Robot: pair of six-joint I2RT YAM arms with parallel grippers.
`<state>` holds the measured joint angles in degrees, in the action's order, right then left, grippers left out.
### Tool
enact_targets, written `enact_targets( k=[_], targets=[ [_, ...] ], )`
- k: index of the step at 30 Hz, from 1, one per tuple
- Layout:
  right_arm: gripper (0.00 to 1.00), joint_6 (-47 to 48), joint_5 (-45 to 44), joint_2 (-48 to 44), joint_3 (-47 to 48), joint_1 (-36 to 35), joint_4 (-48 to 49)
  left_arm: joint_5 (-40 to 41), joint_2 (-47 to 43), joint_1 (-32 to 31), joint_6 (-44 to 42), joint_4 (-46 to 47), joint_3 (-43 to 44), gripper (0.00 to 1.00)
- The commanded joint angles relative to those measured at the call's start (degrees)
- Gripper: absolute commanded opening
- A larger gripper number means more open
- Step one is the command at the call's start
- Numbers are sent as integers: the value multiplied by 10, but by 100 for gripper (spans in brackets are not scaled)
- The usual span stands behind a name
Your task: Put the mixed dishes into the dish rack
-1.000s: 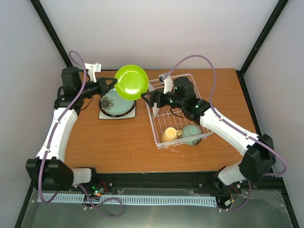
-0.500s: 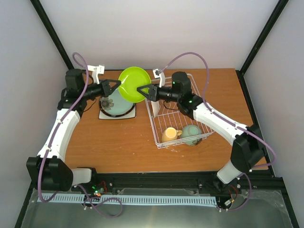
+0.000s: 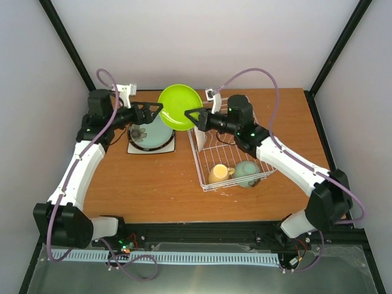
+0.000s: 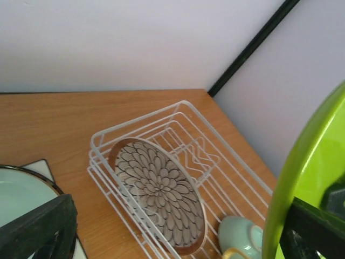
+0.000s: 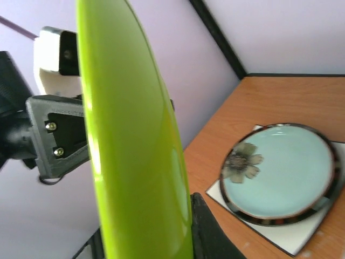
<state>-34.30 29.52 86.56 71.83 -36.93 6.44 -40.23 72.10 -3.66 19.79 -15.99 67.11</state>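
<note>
The lime green plate (image 3: 180, 107) hangs on edge above the table between both arms, just left of the white wire dish rack (image 3: 208, 184). My right gripper (image 3: 191, 115) is shut on its right rim, and one black finger (image 5: 213, 232) presses against the plate (image 5: 135, 140). My left gripper (image 3: 153, 110) stands open at the plate's left rim, fingers (image 4: 38, 226) spread wide. A petal-patterned plate (image 4: 159, 191) stands upright in the rack (image 4: 140, 116). The yellow mug (image 3: 219, 173) and mint-green bowl (image 3: 246, 173) lie at the rack's near end.
A pale teal plate with a dark rim (image 3: 150, 133) rests on the square white plate (image 3: 133, 149) at the back left of the table, under my left wrist. In the right wrist view the teal plate (image 5: 283, 181) lies beyond the lime one.
The lime plate has shifted right toward the rack. My right gripper came up and shut on its rim, and my left gripper opened off it.
</note>
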Motion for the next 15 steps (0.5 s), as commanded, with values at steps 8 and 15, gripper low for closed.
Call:
enact_targets(
  k=[8,15],
  targets=[
    [3,93,-484,-178,-90,12,-169,411,-99,-2,-69,26,-63,100],
    [3,103,-554,-150,-97,17,-235,448,-73,-2,-75,5,-82,100]
  ],
)
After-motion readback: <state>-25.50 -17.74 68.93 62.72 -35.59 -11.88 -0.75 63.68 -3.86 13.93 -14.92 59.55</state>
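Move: From the right hand, which already holds the green plate, the dish rack's middle lies about 14 cm right, 5 cm ahead and 28 cm below. Patterned plate in the rack: roughly 5 cm ahead, 2 cm right; mug: 11 cm back, 10 cm right; bowl: 11 cm back, 20 cm right, all well below. The open left hand has the teal plate some 4 cm ahead, 5 cm left and 31 cm down. Right hand swings the green plate 16 cm right, clockwise, over the rack; left hand retreats 11 cm left. ##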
